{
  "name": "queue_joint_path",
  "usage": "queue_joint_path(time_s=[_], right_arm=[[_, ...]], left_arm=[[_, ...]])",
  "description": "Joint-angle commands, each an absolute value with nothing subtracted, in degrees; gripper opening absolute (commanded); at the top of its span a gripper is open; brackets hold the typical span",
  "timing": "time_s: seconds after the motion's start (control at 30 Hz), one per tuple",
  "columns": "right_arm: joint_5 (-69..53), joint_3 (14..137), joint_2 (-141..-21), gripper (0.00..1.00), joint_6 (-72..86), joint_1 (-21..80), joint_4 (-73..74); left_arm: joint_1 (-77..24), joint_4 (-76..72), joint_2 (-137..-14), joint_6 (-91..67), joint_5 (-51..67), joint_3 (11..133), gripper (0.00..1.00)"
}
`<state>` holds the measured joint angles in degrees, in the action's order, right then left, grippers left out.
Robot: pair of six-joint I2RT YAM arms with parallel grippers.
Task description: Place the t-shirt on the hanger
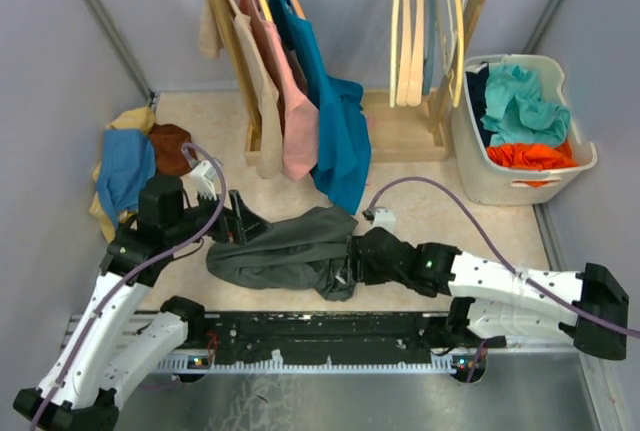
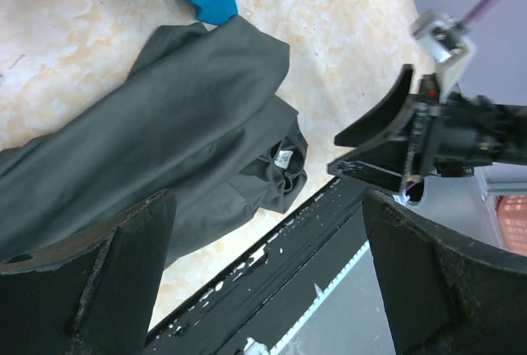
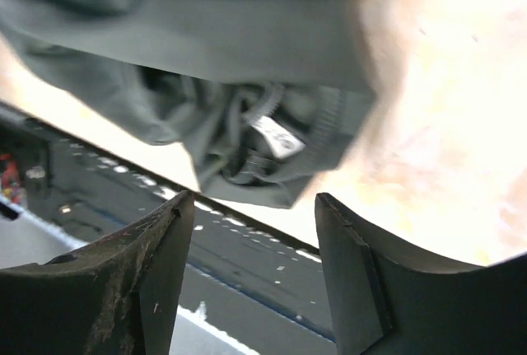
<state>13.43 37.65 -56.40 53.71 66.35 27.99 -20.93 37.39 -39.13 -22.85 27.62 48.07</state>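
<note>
The dark charcoal t-shirt [image 1: 285,249] lies crumpled on the pale floor between my two grippers. Its white neck label shows in the left wrist view [image 2: 284,158] and in the right wrist view [image 3: 276,137]. My left gripper [image 1: 243,225] is open and empty at the shirt's left end; in its own view [image 2: 268,203] the shirt [image 2: 165,124] lies just ahead. My right gripper [image 1: 347,266] is open and empty, just short of the bunched collar [image 3: 255,200]. Several pale wooden hangers [image 1: 409,31] hang on the rack at the back right.
A wooden rack [image 1: 478,11] at the back holds beige, pink [image 1: 293,101] and teal [image 1: 335,121] garments. A white basket [image 1: 480,166] of clothes stands at the right. A pile of blue and brown clothes [image 1: 130,166] lies at the left. A black rail [image 1: 320,336] runs along the near edge.
</note>
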Motion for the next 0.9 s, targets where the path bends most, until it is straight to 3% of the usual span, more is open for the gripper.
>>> queue_joint_path(time_s=[0.0,0.57,0.67,0.8,0.87], right_arm=[[19.15,32.84,-54.65,0.60,60.37,67.08,26.88],[20.76,33.91,-67.76,0.51,59.66,66.90,21.40],[21.21,35.22,-69.67,0.37,58.97,66.90,21.30],[21.77,36.36,-69.64,0.28,57.70,66.64,21.79],[22.24,37.07,-69.36,0.18,57.14,66.27,22.78]], left_arm=[[-22.95,30.63,-39.42,-24.55,29.96,46.77,1.00],[-41.55,20.74,-52.40,-27.23,7.48,42.40,1.00],[-42.79,19.20,-55.62,-26.82,3.89,42.07,1.00],[-43.40,14.85,-58.49,-27.00,1.12,40.13,1.00],[-43.61,13.01,-60.13,-27.25,0.77,39.30,1.00]])
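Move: The t-shirt's collar end lies about 9 cm below the right hand, 1 cm ahead and 1 cm to its right; the blue shirt's hem hangs some 15 cm ahead, straight out. The t-shirt's middle is roughly 20 cm below the left hand and 5 cm to its right, level fore and aft. The pink shirt's hem hangs about 18 cm ahead and 8 cm right of the left hand. Right hand sinks 8 cm, closing at the t-shirt's collar; left, wide open, descends 9 cm and rightward over it. ##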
